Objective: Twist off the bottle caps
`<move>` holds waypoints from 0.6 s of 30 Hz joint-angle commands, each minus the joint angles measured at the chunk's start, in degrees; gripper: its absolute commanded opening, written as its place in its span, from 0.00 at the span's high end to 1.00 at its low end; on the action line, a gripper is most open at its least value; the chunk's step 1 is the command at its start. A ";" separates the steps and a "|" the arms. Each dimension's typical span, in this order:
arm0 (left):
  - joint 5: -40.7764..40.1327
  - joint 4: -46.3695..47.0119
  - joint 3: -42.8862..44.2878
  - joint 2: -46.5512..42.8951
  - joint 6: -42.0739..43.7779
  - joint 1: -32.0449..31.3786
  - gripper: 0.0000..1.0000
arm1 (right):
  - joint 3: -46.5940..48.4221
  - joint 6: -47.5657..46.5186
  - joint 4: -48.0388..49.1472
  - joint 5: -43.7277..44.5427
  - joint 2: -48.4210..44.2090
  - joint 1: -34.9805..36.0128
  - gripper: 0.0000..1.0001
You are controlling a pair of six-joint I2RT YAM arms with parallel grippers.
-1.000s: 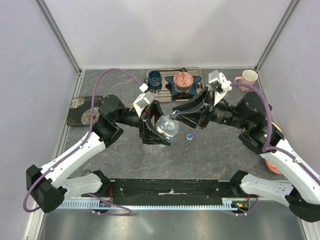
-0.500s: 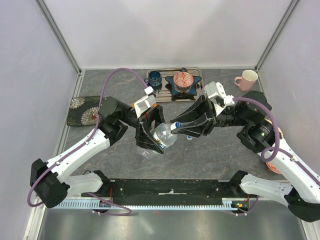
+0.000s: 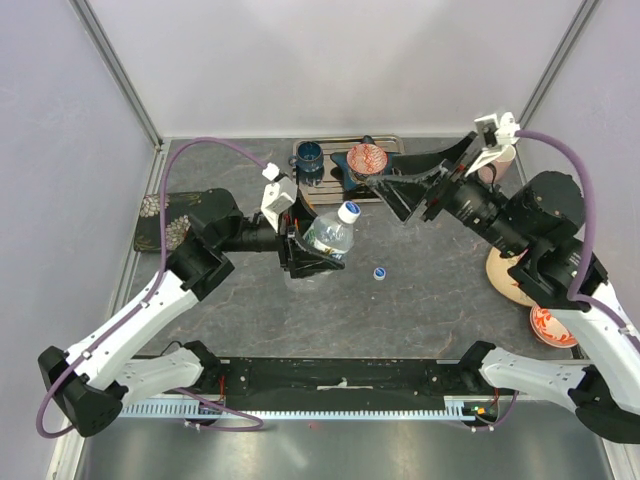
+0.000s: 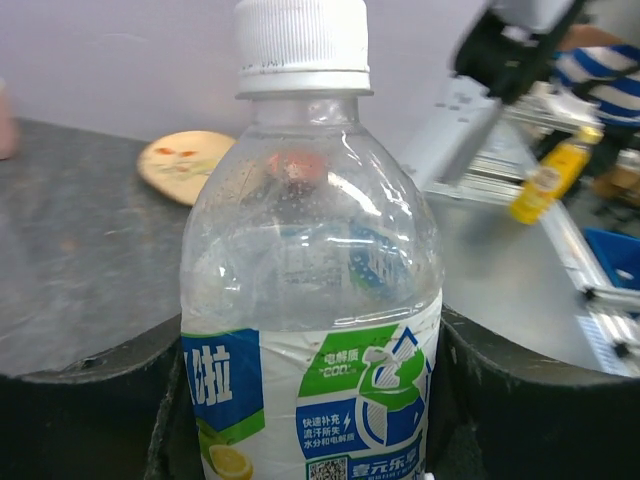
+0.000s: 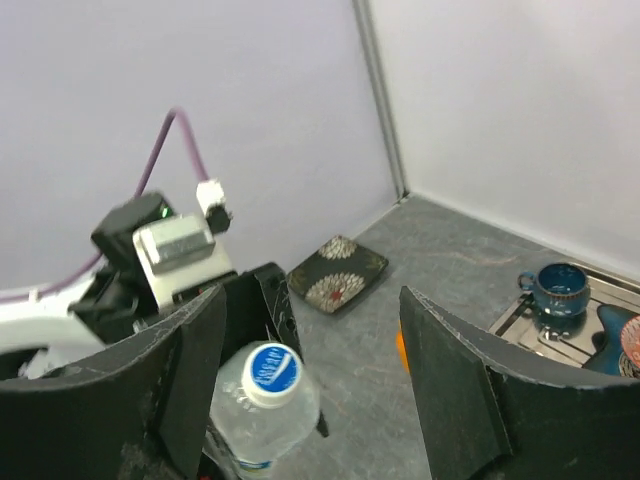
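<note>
A clear water bottle (image 3: pixel 328 238) with a blue, green and white label is tilted above the table, and my left gripper (image 3: pixel 308 256) is shut on its lower body. Its cap (image 3: pixel 348 211), blue on top with white ribbed sides, sits on the neck. In the left wrist view the bottle (image 4: pixel 310 300) fills the space between the black fingers (image 4: pixel 530 400), with the cap (image 4: pixel 302 45) at the top. My right gripper (image 3: pixel 388 195) hangs open, up and to the right of the cap and apart from it. In its own view the cap (image 5: pixel 271 369) lies below its spread fingers (image 5: pixel 450 390). A loose blue cap (image 3: pixel 380 272) lies on the table.
A metal tray (image 3: pixel 322 183) at the back holds a blue mug (image 3: pixel 308 156) and a star-shaped dish with a red bowl (image 3: pixel 366 160). A black floral plate (image 3: pixel 170 218) lies at the left. A pink mug (image 3: pixel 497 160) and two plates (image 3: pixel 510 280) are at the right.
My right gripper has come off the bottle's cap end, opened, and pulled up and back to the right. The left arm has swung the bottle back, and its cap now points up and right.
</note>
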 commanded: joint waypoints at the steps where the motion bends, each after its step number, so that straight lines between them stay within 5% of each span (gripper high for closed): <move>1: -21.93 -6.39 0.02 -2.33 12.01 -2.51 0.49 | 3.39 6.58 -2.42 11.54 1.47 0.05 0.24; 8: -57.51 -9.03 -0.87 -2.60 21.41 -9.64 0.49 | 4.36 13.09 -6.46 16.21 5.60 0.05 0.23; 18: -76.29 -8.94 0.80 0.30 25.82 -16.85 0.49 | -0.73 18.36 -2.69 12.08 9.82 0.14 0.24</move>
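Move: The right hand, empty and open, is making for the cap of the bottle the left hand holds: roughly 7 cm to its left, 1 cm ahead and 6 cm lower. From the left hand this bottle cap is about 9 cm above, 4 cm ahead and 4 cm to the right. Far below the right hand, some 50 cm down, the loose cap lies about 8 cm ahead and 2 cm right; the red bowl stands about 38 cm straight ahead of that hand, 45 cm lower. Keeping its grip round the bottle body, the left hand sweeps it forward about 11 cm and some 4 cm down, swinging counter-clockwise by around 50 degrees. The right hand, fingers still wide open, closes in on the bottle cap: slightly right at first, then forward and down with a late drift left, tipping its fingers downward and turning a little clockwise. ##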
